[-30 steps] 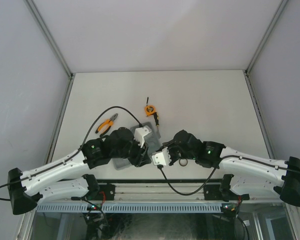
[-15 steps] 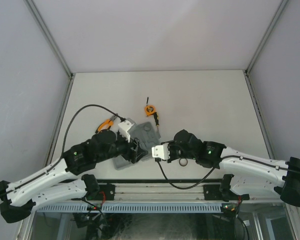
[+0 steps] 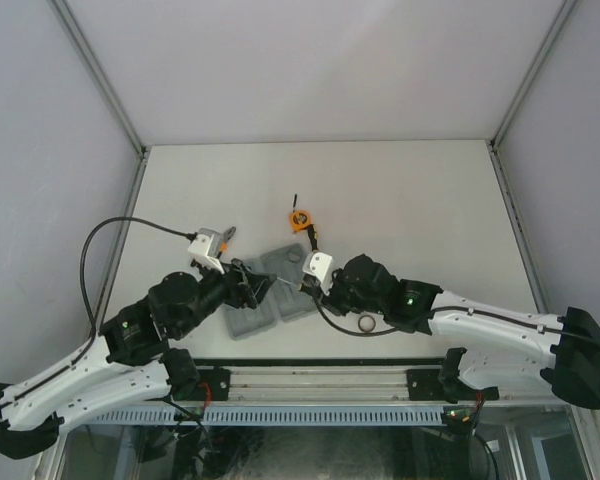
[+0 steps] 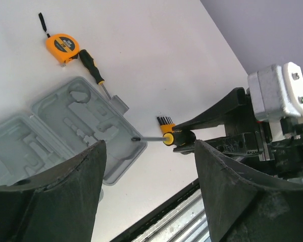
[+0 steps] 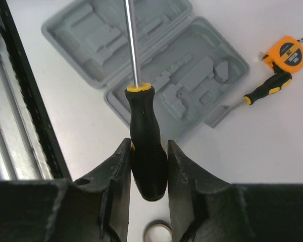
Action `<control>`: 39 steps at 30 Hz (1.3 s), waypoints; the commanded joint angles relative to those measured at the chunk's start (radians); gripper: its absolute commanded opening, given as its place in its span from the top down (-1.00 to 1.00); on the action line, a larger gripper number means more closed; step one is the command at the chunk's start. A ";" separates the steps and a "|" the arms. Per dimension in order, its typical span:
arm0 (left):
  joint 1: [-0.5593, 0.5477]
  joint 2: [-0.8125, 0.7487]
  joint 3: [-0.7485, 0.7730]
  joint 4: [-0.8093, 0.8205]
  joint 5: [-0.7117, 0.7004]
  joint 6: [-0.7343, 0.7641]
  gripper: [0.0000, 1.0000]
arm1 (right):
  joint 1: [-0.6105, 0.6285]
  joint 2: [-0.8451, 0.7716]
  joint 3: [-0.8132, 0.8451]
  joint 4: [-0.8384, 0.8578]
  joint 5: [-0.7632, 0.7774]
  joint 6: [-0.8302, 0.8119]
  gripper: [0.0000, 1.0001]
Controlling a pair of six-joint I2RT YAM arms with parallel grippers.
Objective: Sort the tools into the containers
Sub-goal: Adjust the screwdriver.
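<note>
The grey tool case (image 3: 248, 322) lies open on the table near the front edge, its moulded recesses (image 5: 187, 75) facing up. My right gripper (image 5: 148, 151) is shut on the black handle of a black-and-orange screwdriver (image 5: 144, 126), whose steel shaft points out over the case. In the left wrist view that screwdriver (image 4: 166, 137) has its tip at the case's (image 4: 65, 131) corner. My left gripper (image 4: 149, 146) is open and holds nothing; it hangs at the case's left (image 3: 248, 285). A second screwdriver (image 5: 265, 91) and the orange tape measure (image 5: 288, 52) lie beyond the case.
A small dark ring (image 3: 366, 323) lies on the table under my right arm, also seen below the held handle (image 5: 157, 229). The bit set (image 4: 165, 121) lies beside the case. The pliers are mostly hidden under my left wrist. The metal rail runs along the near edge (image 3: 320, 385).
My left gripper has opened and drawn back to the left, away from the right gripper. The right gripper, still gripping the screwdriver, has moved up towards the case.
</note>
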 commanded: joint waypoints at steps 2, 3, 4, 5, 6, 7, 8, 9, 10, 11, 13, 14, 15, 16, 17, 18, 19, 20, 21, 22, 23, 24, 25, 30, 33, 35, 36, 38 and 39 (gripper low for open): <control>-0.003 -0.013 -0.031 0.067 -0.063 -0.078 -0.49 | 0.008 0.003 0.007 0.156 0.048 0.291 1.00; -0.003 -0.013 -0.034 0.071 -0.065 -0.086 -0.49 | 0.013 0.003 0.006 0.168 0.054 0.320 1.00; -0.003 -0.014 -0.036 0.077 -0.065 -0.090 -0.49 | 0.020 0.004 0.007 0.180 0.056 0.348 1.00; -0.004 -0.014 -0.038 0.086 -0.063 -0.090 -0.50 | 0.025 0.006 0.008 0.190 0.042 0.376 1.00; -0.003 -0.014 -0.040 0.093 -0.060 -0.103 -0.50 | 0.027 0.009 0.012 0.195 0.022 0.398 1.00; -0.002 -0.013 -0.041 0.104 -0.053 -0.118 -0.50 | 0.035 0.013 0.021 0.196 0.014 0.416 1.00; -0.003 -0.012 -0.042 0.115 -0.047 -0.122 -0.50 | 0.043 0.016 0.028 0.198 0.016 0.429 1.00; -0.003 -0.011 -0.041 0.125 -0.042 -0.125 -0.50 | 0.051 0.016 0.035 0.203 0.021 0.439 1.00; -0.002 -0.009 -0.043 0.134 -0.041 -0.130 -0.50 | 0.059 0.014 0.039 0.213 0.026 0.451 1.00; -0.002 -0.008 -0.045 0.145 -0.039 -0.135 -0.49 | 0.066 0.012 0.039 0.229 0.024 0.460 1.00; -0.003 0.000 -0.044 0.166 -0.032 -0.138 -0.44 | 0.079 0.008 0.040 0.258 0.016 0.472 1.00; -0.004 0.004 -0.044 0.176 -0.028 -0.140 -0.40 | 0.085 0.005 0.039 0.274 0.015 0.475 1.00; -0.004 0.010 -0.042 0.186 -0.024 -0.140 -0.36 | 0.092 0.002 0.039 0.283 0.018 0.479 1.00; -0.002 0.018 -0.040 0.190 -0.019 -0.141 -0.33 | 0.096 0.000 0.038 0.289 0.021 0.480 1.00; -0.003 0.024 -0.036 0.191 -0.017 -0.139 -0.30 | 0.099 -0.003 0.039 0.293 0.024 0.483 1.00; -0.003 0.032 -0.033 0.190 -0.015 -0.139 -0.27 | 0.102 -0.007 0.040 0.298 0.026 0.485 1.00; -0.003 0.037 -0.030 0.189 -0.013 -0.138 -0.23 | 0.104 -0.010 0.040 0.303 0.026 0.488 1.00; -0.003 0.040 -0.030 0.191 -0.010 -0.139 -0.20 | 0.105 -0.011 0.039 0.307 0.024 0.489 1.00; -0.003 0.043 -0.031 0.194 -0.008 -0.141 -0.15 | 0.107 -0.013 0.039 0.311 0.022 0.490 1.00; -0.003 0.043 -0.033 0.197 -0.005 -0.141 -0.07 | 0.108 -0.011 0.040 0.313 0.021 0.493 1.00; -0.002 0.044 -0.034 0.202 0.000 -0.141 0.00 | 0.109 -0.011 0.039 0.316 0.020 0.492 1.00; -0.004 0.043 -0.035 0.204 0.000 -0.141 0.06 | 0.110 -0.010 0.039 0.316 0.022 0.492 1.00; -0.003 0.043 -0.034 0.206 0.001 -0.142 0.14 | 0.110 -0.010 0.039 0.315 0.023 0.492 0.99; -0.003 0.036 -0.032 0.206 -0.004 -0.140 0.66 | 0.112 -0.007 0.039 0.299 0.042 0.491 0.93; -0.002 0.037 -0.031 0.204 -0.007 -0.140 0.97 | 0.112 -0.011 0.038 0.284 0.049 0.482 0.84; -0.003 0.040 -0.029 0.201 -0.008 -0.140 1.00 | 0.112 -0.014 0.040 0.278 0.055 0.476 0.72; -0.003 0.041 -0.028 0.199 -0.009 -0.139 1.00 | 0.112 -0.017 0.039 0.276 0.058 0.474 0.66; -0.002 0.043 -0.027 0.198 -0.009 -0.137 1.00 | 0.112 -0.019 0.039 0.273 0.062 0.472 0.49; -0.004 0.043 -0.026 0.197 -0.011 -0.137 1.00 | 0.112 -0.020 0.040 0.274 0.063 0.470 0.42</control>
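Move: The screwdriver is already held by its handle in the right gripper; its bare shaft is about 6 cm to the right of the open left fingers, 1 cm farther forward and 4 cm lower. From the right hand those fingers are some 11 cm to the left and 11 cm up, about level fore and aft. The open grey case lies roughly 24 cm below the left hand, 5 cm forward and 2 cm left; the other screwdriver is 10 cm beyond the case and 10 cm right of it. Keeping its grip on the handle, the right hand carries the screwdriver about 5 cm left and nearly as far up, with some 3 cm back towards its base, rolling and tipping its fingers upward by nearly 30 degrees, then holds still. The left hand eases only 2 to 3 cm right and up to meet it, rolling slightly, and shuts its wide-open fingers across the shaft near the tip, pinching it while the right keeps hold. ##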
